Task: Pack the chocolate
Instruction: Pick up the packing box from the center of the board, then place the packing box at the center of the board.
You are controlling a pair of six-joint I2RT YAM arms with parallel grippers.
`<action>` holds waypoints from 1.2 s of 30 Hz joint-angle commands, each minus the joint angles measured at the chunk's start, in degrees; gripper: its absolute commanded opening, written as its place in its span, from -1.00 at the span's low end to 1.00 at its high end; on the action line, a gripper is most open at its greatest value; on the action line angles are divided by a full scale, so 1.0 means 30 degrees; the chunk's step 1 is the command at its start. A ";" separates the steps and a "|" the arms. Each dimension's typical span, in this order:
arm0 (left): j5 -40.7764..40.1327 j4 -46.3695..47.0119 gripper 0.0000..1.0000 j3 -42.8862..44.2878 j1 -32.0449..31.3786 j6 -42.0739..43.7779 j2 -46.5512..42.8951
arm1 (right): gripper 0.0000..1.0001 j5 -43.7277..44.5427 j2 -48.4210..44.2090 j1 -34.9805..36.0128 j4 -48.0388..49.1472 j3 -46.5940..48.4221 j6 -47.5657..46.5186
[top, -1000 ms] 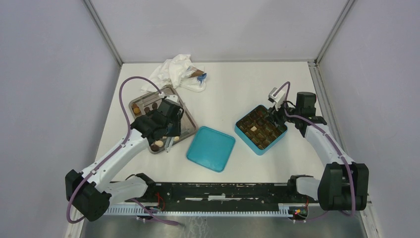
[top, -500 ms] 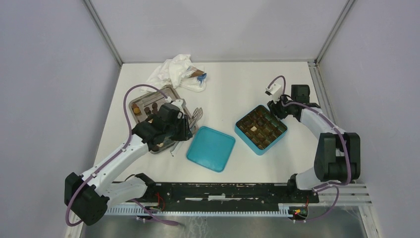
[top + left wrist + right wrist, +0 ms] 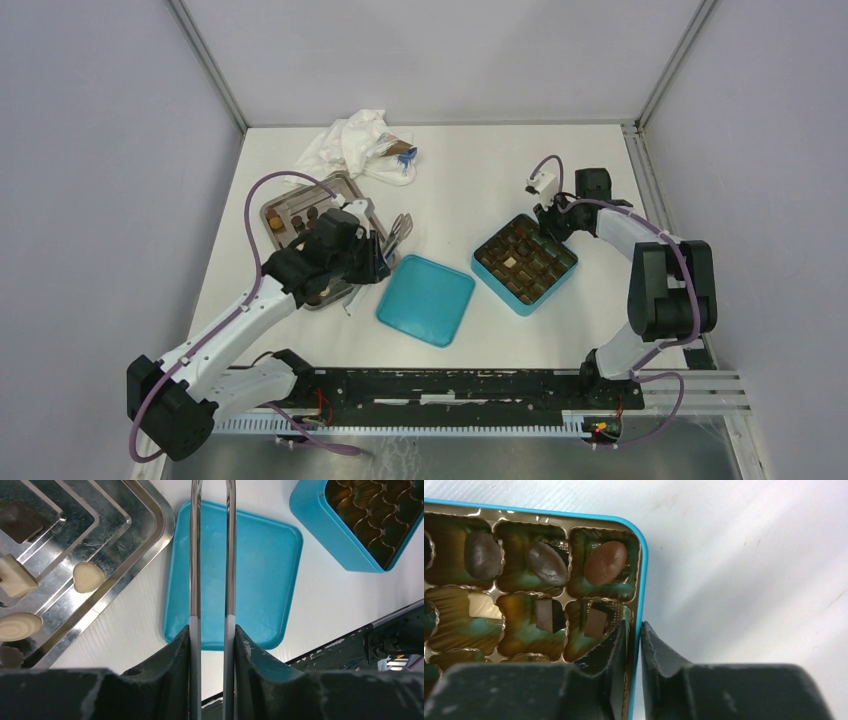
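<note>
The teal box [image 3: 500,290] stands right of centre, its gold cells holding chocolate such as a mid-brown oval [image 3: 605,562] and a dark oval [image 3: 547,563]. My right gripper [image 3: 633,627] is shut on the box's wall [image 3: 643,570] near a corner, one finger inside and one outside. My left gripper [image 3: 212,630] is shut on metal tongs [image 3: 196,555], whose arms reach over the teal lid [image 3: 250,570]. The tong tips run out of the left wrist view. Cream chocolate [image 3: 88,576] lies on the steel tray [image 3: 125,525].
The teal lid [image 3: 426,299] lies flat between the tray [image 3: 280,203] and the box. A crumpled white cloth with a wrapper [image 3: 352,145] sits at the back left. Grey walls enclose the white table.
My right gripper has moved to the box's far corner and closed on its wall. My left arm has swung the tongs off the tray toward the lid.
</note>
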 commanded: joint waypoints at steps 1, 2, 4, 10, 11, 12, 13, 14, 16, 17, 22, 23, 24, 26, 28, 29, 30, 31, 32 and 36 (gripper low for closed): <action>0.0677 0.1235 -0.24 -0.0050 0.0002 -0.0374 -0.0365 | -0.68 0.0245 -0.0286 0.0242 0.0585 0.0380 -0.0060; 0.0737 0.1292 -0.25 -0.0091 -0.0001 -0.0401 -0.0400 | -0.80 0.0326 -0.0529 0.0247 0.0791 0.0197 -0.0048; 0.0859 0.1402 -0.25 -0.0136 -0.0047 -0.0458 -0.0531 | -0.96 0.0546 -0.1085 0.0250 0.1358 -0.0285 0.0018; 0.0994 0.1591 -0.27 -0.0102 -0.0072 -0.0410 -0.0930 | -1.00 0.1440 -0.3917 0.0216 0.3185 -0.1667 0.0591; 0.1058 0.1713 -0.28 -0.0108 -0.0109 -0.0391 -0.1035 | -1.00 0.1710 -0.4681 0.0244 0.3534 -0.1987 0.0745; 0.1143 0.1842 -0.28 -0.0101 -0.0136 -0.0355 -0.1126 | -1.00 0.1924 -0.5346 0.0236 0.3924 -0.2244 0.0956; 0.1168 0.1964 -0.28 -0.0134 -0.0183 -0.0322 -0.1214 | -1.00 0.2238 -0.6191 0.0219 0.4279 -0.2553 0.1126; 0.1172 0.2057 -0.29 -0.0112 -0.0200 -0.0306 -0.1243 | -1.00 0.2527 -0.7099 0.0220 0.4737 -0.2829 0.1359; 0.1129 0.2190 -0.29 -0.0067 -0.0268 -0.0234 -0.1253 | -1.00 0.3025 -0.8615 0.0220 0.5643 -0.3448 0.1757; 0.1074 0.2203 -0.29 -0.0016 -0.0284 -0.0167 -0.1215 | -1.00 0.3258 -0.9233 0.0220 0.5945 -0.3667 0.1941; 0.0838 0.2211 -0.30 0.0361 -0.0349 0.0117 -0.1137 | -1.00 0.4556 -1.1876 0.0195 0.7390 -0.4612 0.2285; 0.0808 0.2205 -0.30 0.0422 -0.0375 0.0170 -0.1131 | -1.00 0.4747 -1.2237 0.0189 0.7558 -0.4741 0.2293; 0.0764 0.2204 -0.30 0.0467 -0.0399 0.0195 -0.1137 | -1.00 0.4831 -1.2465 0.0163 0.7691 -0.4847 0.2345; 0.0615 0.2085 -0.30 0.0598 -0.0408 0.0253 -0.1073 | -1.00 0.4822 -1.2693 0.0074 0.7753 -0.4945 0.2560; 0.0403 0.1896 -0.29 0.0770 -0.0428 0.0360 -0.1034 | -1.00 0.4672 -1.2497 -0.0065 0.7741 -0.4931 0.2988; 0.0270 0.1773 -0.29 0.0876 -0.0388 0.0445 -0.0997 | -1.00 0.4544 -1.2265 -0.0167 0.7714 -0.4888 0.3353; 0.0085 0.1615 -0.29 0.0996 -0.0391 0.0584 -0.0967 | -1.00 0.4288 -1.1883 -0.0283 0.7567 -0.4808 0.3675; -0.0139 0.1416 -0.29 0.1113 -0.0402 0.0708 -0.0894 | -1.00 0.3990 -1.1479 -0.0323 0.7304 -0.4605 0.4056; -0.0361 0.1223 -0.28 0.1256 -0.0396 0.0862 -0.0793 | -1.00 0.3572 -1.0887 -0.0308 0.7069 -0.4419 0.4443; -0.1550 0.0430 -0.28 0.1765 -0.0383 0.1431 -0.0435 | -1.00 0.2173 -0.8474 -0.1405 0.6292 -0.3551 0.6531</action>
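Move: The right hand's open fingers already straddle the rim of the packing box's far right wall. The box's middle lies about 6 cm back and 4 cm to the left of the hand, some 3 cm below. The blue lid lies flat roughly 15 cm back and 26 cm to its left, 5 cm down. From the left hand, the box is about 31 cm to the right, 3 cm ahead and 13 cm lower. The right fingers pinch the box's far right wall and lift the box straight off the table, about 16 cm up, before sinking back some 3.5 cm. On the way the wrist tips the fingers up by some 30 degrees net, turns clockwise and drifts a little right. The left hand keeps its tongs near the tray and rises slightly. ##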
